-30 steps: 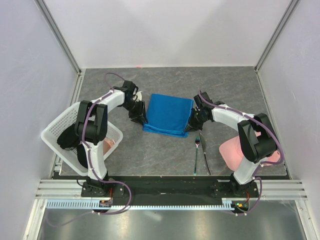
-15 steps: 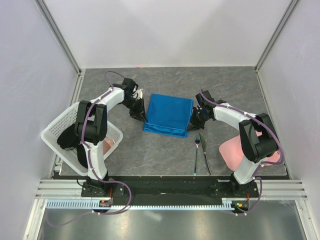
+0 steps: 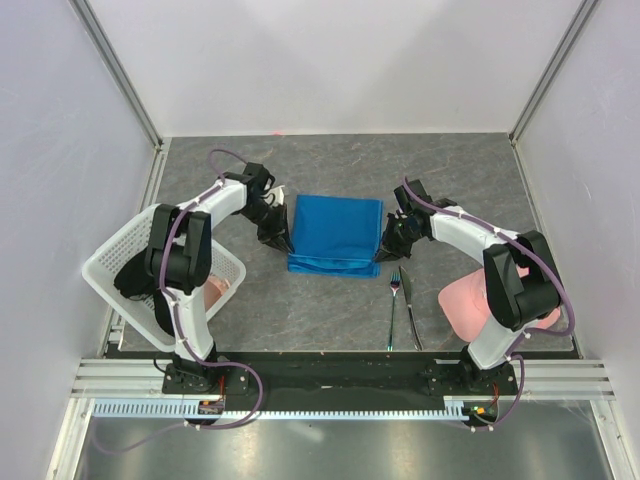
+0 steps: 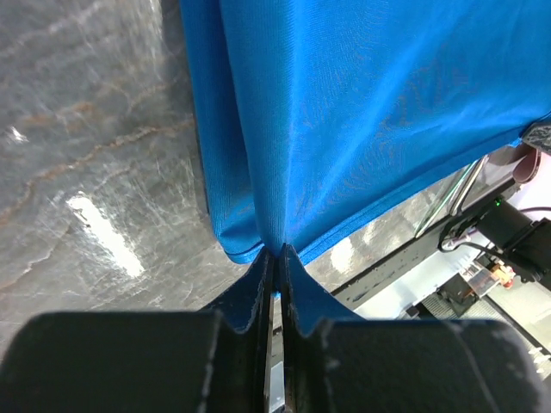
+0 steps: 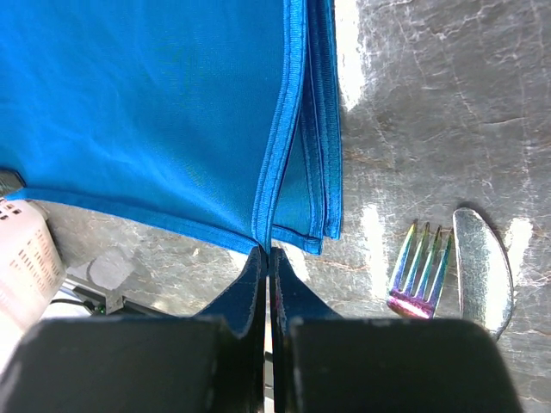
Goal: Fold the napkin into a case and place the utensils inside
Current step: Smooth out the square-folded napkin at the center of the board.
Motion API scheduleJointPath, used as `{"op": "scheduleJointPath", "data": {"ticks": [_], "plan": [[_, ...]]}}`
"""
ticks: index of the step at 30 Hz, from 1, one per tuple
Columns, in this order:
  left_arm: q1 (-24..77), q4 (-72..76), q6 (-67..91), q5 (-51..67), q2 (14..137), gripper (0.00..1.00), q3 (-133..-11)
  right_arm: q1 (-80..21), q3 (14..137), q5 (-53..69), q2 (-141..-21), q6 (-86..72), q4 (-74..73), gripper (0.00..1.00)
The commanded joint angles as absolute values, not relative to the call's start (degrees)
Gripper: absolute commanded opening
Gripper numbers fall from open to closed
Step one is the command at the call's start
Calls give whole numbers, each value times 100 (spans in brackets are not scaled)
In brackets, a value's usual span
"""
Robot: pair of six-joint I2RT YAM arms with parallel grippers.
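The bright blue napkin (image 3: 335,232) lies folded in layers at the middle of the table. My left gripper (image 3: 285,240) is shut on its near left corner, and the cloth (image 4: 362,112) rises in a pinched ridge from the left gripper's tips (image 4: 275,249). My right gripper (image 3: 385,243) is shut on the near right corner, gripping the top hem just above its tips (image 5: 267,249), while the lower layers of the napkin (image 5: 155,112) lie flat. The fork (image 3: 393,305) and knife (image 3: 410,305) lie side by side just near of the right gripper. The fork's tines (image 5: 419,271) show iridescent.
A white basket (image 3: 110,270) stands at the left, under the left arm. A pale pink cloth (image 3: 470,300) lies at the right beside the right arm's base. Grey walls and metal rails bound the table.
The left gripper has closed on the napkin's left corner. The napkin has turned slightly, squarer to the table. The right gripper keeps its grip.
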State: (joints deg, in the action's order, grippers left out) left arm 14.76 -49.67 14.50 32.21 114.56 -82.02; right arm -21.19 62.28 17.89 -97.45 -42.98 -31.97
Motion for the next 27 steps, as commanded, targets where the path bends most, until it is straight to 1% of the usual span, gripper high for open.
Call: {"op": "scheduleJointPath", "data": {"ticks": [1,8,15,20,23,27], "plan": [[1512,-5019,1626,3524,11101,9,-8042,-2092,6109,1775,-9527,-4192,-3340,0],[1547,-4581,2135,3893,10689,8,-7787,-1978,6204,1714,-9483,-4043,-3436,0],[1547,-4587,2513,3885,10565,8,-8524,-1872,7161,1600,-9483,-3788,-3963,0],[1547,-4737,2628,3858,10398,9,-8833,-1811,7497,1705,-9413,-3727,-4245,0],[1547,-4799,2628,3832,10266,9,-8789,-1811,7488,1740,-9352,-3718,-4306,0],[1556,-4808,2637,3841,10073,9,-8413,-1811,7339,1784,-9264,-3674,-4377,0]]}}
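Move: The square-folded napkin lies between the hands, each pinching a near corner of its upper layer just above the board. Its middle is about 10 cm right and 4 ahead of the left fingers; from the right fingers, 9 cm left and 5 ahead, in both cases some 3 cm lower. Nearest the right hand are the fork, 11 cm back and 3 right, and the knife, 11 back and 7 right. Drawing back a centimetre or two first, both hands then swing forward about 4 cm and lift, away from the board: the left rises some 9 cm and drifts 3 cm right, the right about 6 cm. The fingers stay shut on the near corners of the napkin's upper layer; the left wrist tilts roughly 10 degrees, its fingertips swinging forward and right. ##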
